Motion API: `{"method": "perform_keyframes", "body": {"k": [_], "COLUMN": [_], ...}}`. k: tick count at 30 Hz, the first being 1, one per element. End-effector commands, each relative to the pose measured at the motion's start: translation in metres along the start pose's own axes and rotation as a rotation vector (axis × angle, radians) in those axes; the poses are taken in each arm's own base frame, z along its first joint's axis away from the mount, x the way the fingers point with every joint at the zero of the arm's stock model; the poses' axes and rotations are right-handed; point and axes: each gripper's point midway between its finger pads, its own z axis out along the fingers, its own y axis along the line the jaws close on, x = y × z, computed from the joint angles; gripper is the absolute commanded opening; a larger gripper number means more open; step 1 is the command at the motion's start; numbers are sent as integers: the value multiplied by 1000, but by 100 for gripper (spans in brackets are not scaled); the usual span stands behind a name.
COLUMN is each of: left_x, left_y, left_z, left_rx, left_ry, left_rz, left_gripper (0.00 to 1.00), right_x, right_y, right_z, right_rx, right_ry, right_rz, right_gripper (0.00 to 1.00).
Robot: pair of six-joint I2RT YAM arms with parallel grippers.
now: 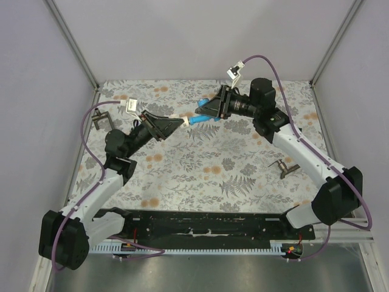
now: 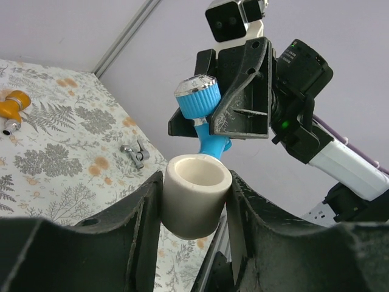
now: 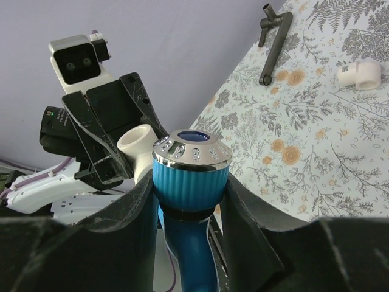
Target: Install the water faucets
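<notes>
Both arms meet above the middle of the table. My right gripper (image 3: 189, 182) is shut on the ribbed knob of the bright blue faucet (image 3: 191, 176), whose bent spout hangs down between the fingers. My left gripper (image 2: 194, 185) is shut on a white stubby fitting (image 2: 193, 194), open end up. In the left wrist view the blue faucet's (image 2: 200, 109) lower end sits right at the far rim of the fitting. From above, the blue faucet (image 1: 196, 120) and white fitting (image 1: 183, 123) touch end to end between the left gripper (image 1: 176, 126) and right gripper (image 1: 204, 112). An orange faucet (image 2: 12, 109) lies on the table.
Dark metal brackets lie at the left (image 1: 100, 118) and right (image 1: 284, 167) of the floral table (image 1: 200, 176). Another white fitting (image 3: 363, 74) and a dark bracket (image 3: 273, 36) show in the right wrist view. A small grey metal piece (image 2: 135, 152) lies near the orange faucet.
</notes>
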Motion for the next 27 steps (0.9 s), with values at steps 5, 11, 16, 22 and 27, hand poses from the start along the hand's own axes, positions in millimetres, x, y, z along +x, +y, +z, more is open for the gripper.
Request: {"method": "perform_keyframes", "body": {"k": [5, 11, 16, 22, 27], "left_x": [-4, 13, 35, 39, 30], "left_y": [-36, -53, -40, -22, -13], "left_z": [1, -10, -16, -17, -16], "left_rx": [158, 240, 107, 17, -78], "left_ry": [21, 101, 273, 332, 280], "left_rz": [167, 546, 1090, 1424, 1400], "left_gripper": [26, 2, 2, 2, 26], "right_x": [-15, -1, 23, 27, 21], "right_y": [35, 26, 17, 11, 15], "right_z": [1, 9, 16, 18, 17], "right_rx": [-131, -103, -112, -96, -111], "right_ry": [-8, 85, 222, 231, 227], "right_rz": [6, 185, 368, 380, 289], "right_gripper": [0, 0, 0, 0, 0]}}
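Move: The blue faucet, already joined end-on to the white elbow in the left fingers, lies about 7 cm right, 3 cm ahead and 1 cm above the left hand. From the right hand, which grips the blue faucet, the elbow is some 8 cm left, 4 cm back and about level. On the table roughly 32 cm below the left hand, a second white elbow lies about 10 cm ahead and 8 cm left, the orange faucet some 22 cm ahead and 19 cm right. The white elbow is twisted against the blue faucet: the left hand keeps its pinch and rolls some 75 degrees clockwise, seen along its fingers, swinging about 5 cm back and a little right, with a small rise and dip. The right hand keeps hold of the faucet, rolling about 20 degrees the opposite way about their shared line while sinking some 3 cm and easing slightly back and left. ##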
